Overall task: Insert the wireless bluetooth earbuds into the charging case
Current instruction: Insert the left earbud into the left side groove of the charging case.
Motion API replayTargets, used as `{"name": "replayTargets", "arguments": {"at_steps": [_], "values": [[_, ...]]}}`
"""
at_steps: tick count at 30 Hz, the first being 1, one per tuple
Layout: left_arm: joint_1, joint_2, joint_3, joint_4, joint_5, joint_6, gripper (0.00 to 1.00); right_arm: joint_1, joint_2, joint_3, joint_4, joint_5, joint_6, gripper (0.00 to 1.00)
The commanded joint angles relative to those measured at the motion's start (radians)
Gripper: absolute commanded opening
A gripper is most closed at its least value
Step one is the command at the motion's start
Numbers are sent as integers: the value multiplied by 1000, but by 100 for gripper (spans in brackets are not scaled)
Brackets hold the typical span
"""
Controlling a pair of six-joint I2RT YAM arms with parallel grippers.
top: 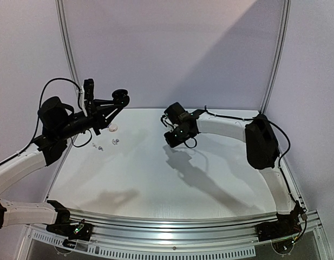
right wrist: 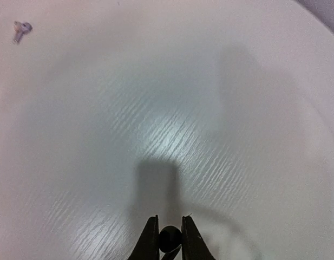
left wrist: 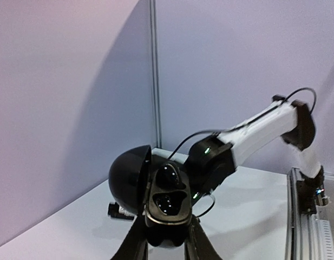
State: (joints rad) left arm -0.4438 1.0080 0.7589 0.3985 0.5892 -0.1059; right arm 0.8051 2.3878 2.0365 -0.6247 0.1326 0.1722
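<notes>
My left gripper [left wrist: 167, 227] is shut on a round black charging case [left wrist: 165, 208] and holds it above the table's back left [top: 121, 97]. The case's domed lid [left wrist: 129, 181] is swung open to the left. Two wells face the camera. The upper one holds a black earbud [left wrist: 171, 176], and the lower one [left wrist: 168, 202] looks hollow. My right gripper [right wrist: 170, 219] hangs over the middle of the table [top: 172, 140], shut on a tiny black earbud [right wrist: 170, 239]. A pale earbud [right wrist: 20, 28] lies on the table at the far left.
Below the raised case, two small pale buds [top: 100, 146] [top: 115, 141] and a small white round object [top: 113, 128] lie on the white table [top: 156, 179]. In the left wrist view my right arm [left wrist: 253, 132] reaches in close behind the case. Metal posts and lavender walls enclose the back.
</notes>
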Motion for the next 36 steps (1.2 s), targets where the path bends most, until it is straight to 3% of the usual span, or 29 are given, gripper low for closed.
{"name": "replayTargets", "arguments": {"at_steps": [1, 6, 14, 36], "values": [[-22, 7, -88, 133, -126, 134, 0, 39, -278, -16, 183, 46, -91, 6], [-76, 49, -142, 333, -291, 212, 0, 139, -440, -81, 437, 77, -212, 2], [-168, 88, -156, 451, -454, 318, 0, 259, -462, -70, 699, -58, -306, 0], [-182, 99, -58, 306, -449, 188, 0, 300, -395, -107, 816, -162, -404, 0]]}}
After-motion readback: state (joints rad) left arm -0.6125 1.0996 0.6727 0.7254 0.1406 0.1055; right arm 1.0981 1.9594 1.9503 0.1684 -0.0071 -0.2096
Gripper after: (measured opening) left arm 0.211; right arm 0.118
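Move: The open charging case, held upright in the left fingers, is about 15 cm back, 14 cm left and 32 cm above your right hand. Over on the table, small white pieces lie about 27 cm left and 6 cm ahead of the right hand and some 5 cm lower; the pink round box is about 30 cm left and 14 cm ahead. From the left hand, the black earbud in the right fingers is roughly 17 cm ahead, 16 cm right and 31 cm below. Keep the earbud pinched and sweep the right gripper quickly up some 40 cm, bringing it back and left to the case and swinging its fingers from steeply downward to nearly level, pointing left; slow down above the case. Meanwhile dip the left gripper and raise it again, ease it slightly forward and turn it nearly 20 degrees counter-clockwise, still gripping the case. ##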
